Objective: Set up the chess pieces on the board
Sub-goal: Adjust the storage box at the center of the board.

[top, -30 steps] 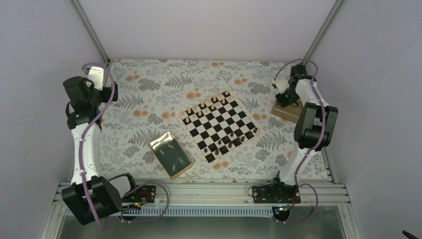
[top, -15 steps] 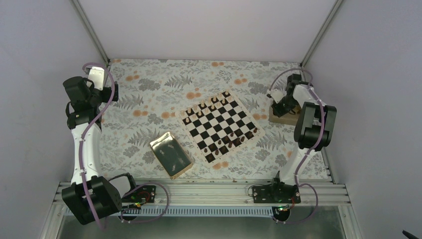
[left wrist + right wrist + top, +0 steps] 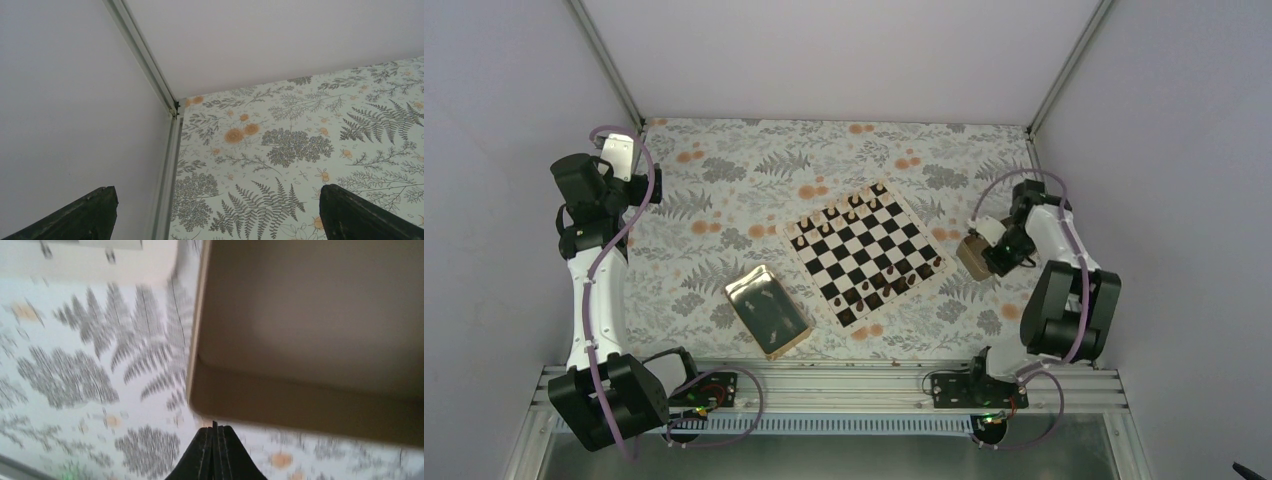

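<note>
The board lies at the table's middle, turned at an angle. Light chess pieces stand along its far edge and dark ones along its near right edge. A gold tray lies to the left of the board. My right gripper is shut on the wall of a small tan box, low over the table; the part of the box's inside that shows is bare. My left gripper hangs open at the far left, with nothing between its fingers.
Enclosure walls and metal posts close in the table on three sides. The left arm is folded up near the left wall. The right arm's elbow stands near the right wall.
The right arm has swung from the far right toward the near side. The tan box has shifted with it, nearer and closer to the board. The left arm has not moved.
</note>
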`<state>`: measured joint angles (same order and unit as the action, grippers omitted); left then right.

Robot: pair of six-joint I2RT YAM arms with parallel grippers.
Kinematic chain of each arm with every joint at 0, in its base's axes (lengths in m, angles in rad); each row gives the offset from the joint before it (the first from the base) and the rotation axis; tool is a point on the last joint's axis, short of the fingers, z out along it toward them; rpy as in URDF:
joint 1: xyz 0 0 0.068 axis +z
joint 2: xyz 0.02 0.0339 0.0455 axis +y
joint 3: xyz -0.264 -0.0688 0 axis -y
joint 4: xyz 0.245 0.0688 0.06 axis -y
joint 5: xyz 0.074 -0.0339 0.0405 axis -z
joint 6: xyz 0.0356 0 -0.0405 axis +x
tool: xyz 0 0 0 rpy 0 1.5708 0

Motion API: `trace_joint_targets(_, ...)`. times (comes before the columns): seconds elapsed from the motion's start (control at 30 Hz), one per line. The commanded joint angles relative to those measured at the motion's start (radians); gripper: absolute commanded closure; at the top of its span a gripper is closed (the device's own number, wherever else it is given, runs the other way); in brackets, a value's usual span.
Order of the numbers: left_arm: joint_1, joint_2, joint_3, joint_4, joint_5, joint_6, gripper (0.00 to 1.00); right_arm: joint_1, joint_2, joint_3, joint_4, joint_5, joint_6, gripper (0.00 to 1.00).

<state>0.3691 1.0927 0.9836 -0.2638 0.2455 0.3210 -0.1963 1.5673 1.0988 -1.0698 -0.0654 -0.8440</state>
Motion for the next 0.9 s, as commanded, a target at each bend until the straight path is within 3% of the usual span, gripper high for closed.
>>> trace_joint_targets(0.0,0.007,0.0,0.029,0.004,0.021,-0.01,0.0,-0.072,-0.08,-0.094,-0.075,0.147,-0.064,0.96)
trace_joint_targets(0.23,0.007,-0.004,0.011,0.015,0.026,-0.011,0.0,-0.221,-0.157,-0.119,-0.063,0.218,-0.143,0.96)
trace_joint_targets(0.37,0.007,-0.008,0.013,0.02,0.027,-0.015,0.0,-0.224,-0.185,0.007,-0.094,0.093,-0.157,0.96)
trace_joint_targets(0.67,0.008,-0.009,0.015,0.024,0.037,-0.019,0.0,-0.101,-0.025,0.201,-0.03,-0.126,-0.059,0.96)
trace_joint_targets(0.87,0.008,-0.026,0.007,0.024,0.035,-0.02,0.0,0.046,0.141,0.288,0.067,-0.145,0.009,0.96)
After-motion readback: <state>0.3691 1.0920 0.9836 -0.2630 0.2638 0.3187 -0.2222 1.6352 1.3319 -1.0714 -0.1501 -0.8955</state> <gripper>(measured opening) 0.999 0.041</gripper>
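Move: The storage box's middle lies about 8 cm ahead of the right hand, 3 cm to its right and 3 cm below; the closed fingers are at its near rim by the near-left corner. The chessboard's middle is roughly 28 cm left and 6 cm ahead, and its nearest dark piece 13 cm left and 5 cm ahead. From the left hand the box is some 77 cm right, 3 cm back and 25 cm below. Back and to the right the right arm swings first, some 7 cm each way, off the box's near side. It then turns round, lifts about 7 cm and sweeps roughly 13 cm forward and 6 cm left over the near rim, dipping again at the last. The fingers stay shut and their tips tilt forward some 15 degrees on the way back in. ##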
